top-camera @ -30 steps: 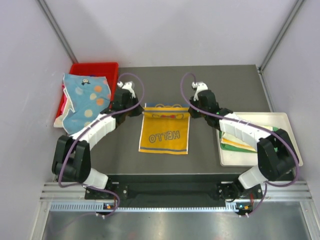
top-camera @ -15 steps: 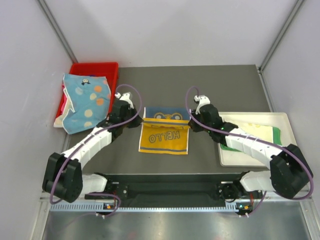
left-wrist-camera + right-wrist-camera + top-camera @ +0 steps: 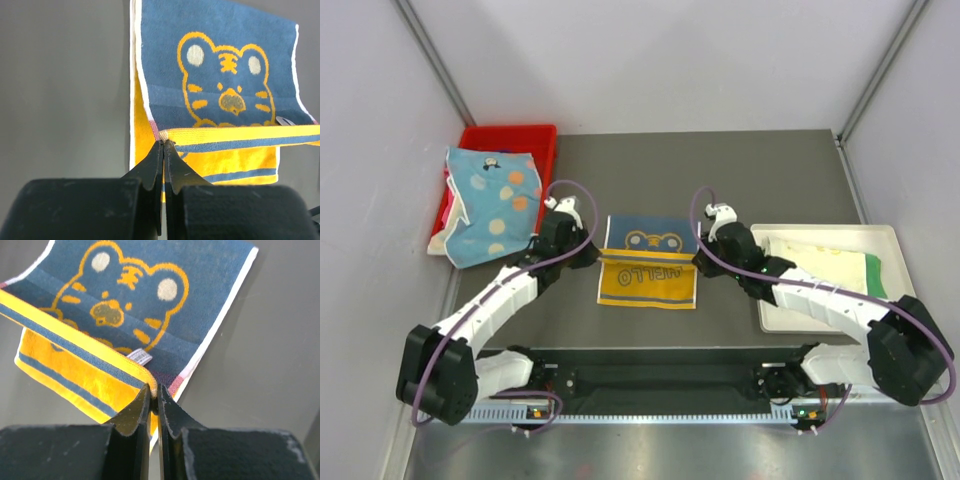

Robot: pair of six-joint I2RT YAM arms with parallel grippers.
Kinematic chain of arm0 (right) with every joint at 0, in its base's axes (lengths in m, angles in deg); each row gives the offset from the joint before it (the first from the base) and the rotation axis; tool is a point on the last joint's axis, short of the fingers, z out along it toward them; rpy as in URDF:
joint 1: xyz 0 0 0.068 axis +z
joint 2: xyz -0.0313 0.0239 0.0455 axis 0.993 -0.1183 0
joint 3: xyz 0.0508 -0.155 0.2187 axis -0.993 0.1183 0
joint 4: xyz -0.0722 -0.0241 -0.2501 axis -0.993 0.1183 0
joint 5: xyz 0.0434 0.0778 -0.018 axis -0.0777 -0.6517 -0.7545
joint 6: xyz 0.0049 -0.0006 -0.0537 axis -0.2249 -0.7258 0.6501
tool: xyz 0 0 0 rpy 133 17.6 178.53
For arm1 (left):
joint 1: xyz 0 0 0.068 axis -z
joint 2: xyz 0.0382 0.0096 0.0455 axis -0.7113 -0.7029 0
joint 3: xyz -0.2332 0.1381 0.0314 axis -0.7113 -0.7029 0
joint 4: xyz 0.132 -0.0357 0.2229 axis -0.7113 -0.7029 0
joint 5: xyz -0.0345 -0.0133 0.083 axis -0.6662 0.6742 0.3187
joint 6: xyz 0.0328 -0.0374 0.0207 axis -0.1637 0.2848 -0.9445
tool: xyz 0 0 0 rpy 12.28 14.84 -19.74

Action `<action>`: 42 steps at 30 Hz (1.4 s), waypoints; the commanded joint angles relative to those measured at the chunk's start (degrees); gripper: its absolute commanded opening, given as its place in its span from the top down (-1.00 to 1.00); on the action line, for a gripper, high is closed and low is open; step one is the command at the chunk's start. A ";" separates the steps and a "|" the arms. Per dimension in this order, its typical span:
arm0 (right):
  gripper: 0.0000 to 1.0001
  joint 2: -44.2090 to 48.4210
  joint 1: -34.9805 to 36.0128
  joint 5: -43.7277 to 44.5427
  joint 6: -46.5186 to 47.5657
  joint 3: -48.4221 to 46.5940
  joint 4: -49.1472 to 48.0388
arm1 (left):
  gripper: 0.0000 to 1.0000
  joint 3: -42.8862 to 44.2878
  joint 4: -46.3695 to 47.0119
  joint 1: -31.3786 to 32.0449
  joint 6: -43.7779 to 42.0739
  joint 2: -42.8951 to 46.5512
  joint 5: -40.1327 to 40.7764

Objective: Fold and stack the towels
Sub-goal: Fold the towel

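The orange-yellow "HELLO" towel [image 3: 648,282] lies flat mid-table. Its far edge is lifted and turned toward the near side, so the blue underside with a tiger face [image 3: 651,240] shows. My left gripper [image 3: 597,255] is shut on the left corner of that lifted edge, and my right gripper [image 3: 698,258] is shut on the right corner. In the left wrist view the closed tips [image 3: 164,144] pinch the yellow hem of the towel [image 3: 225,85]. The right wrist view has the tips [image 3: 153,390] closed on the hem of the towel [image 3: 130,300], near a small white label [image 3: 139,357].
A red bin [image 3: 515,138] stands at the far left, with a light blue dotted towel [image 3: 490,200] draped over it. A white tray [image 3: 830,229] at the right holds folded towels [image 3: 872,270], pale yellow and green. My right arm crosses above the tray.
Both grippers have drawn the towel's far edge toward the near side. The folded-over strip has grown, showing more blue underside and covering more of the lettering.
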 commanded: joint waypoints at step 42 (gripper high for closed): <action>0.99 0.63 8.11 2.74 -8.39 9.02 -5.07 | 1.00 -11.11 -1.86 0.78 3.95 3.42 -2.60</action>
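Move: My left hand holds one corner of the yellow towel's raised edge. The towel's near left corner lies about 10 cm back and 8 below, hardly to the side. From my right hand, on the other held corner, the near right corner is some 9 cm back, straight in line, and 7 below. The far fold's middle is about 9 cm ahead and 12 right of my left hand; the tray's middle is roughly 32 cm right and 4 back of my right hand. Keeping both corners pinched and the edge stretched between my hands, I draw it back over the HELLO side towards the near edge, easing along nearly level at first, then sinking as I keep coming back. My left hand goes about 6.5 cm back and 6 down, its fingers tipping down some 10 degrees; my right goes about 5 back and 4.5 down. ##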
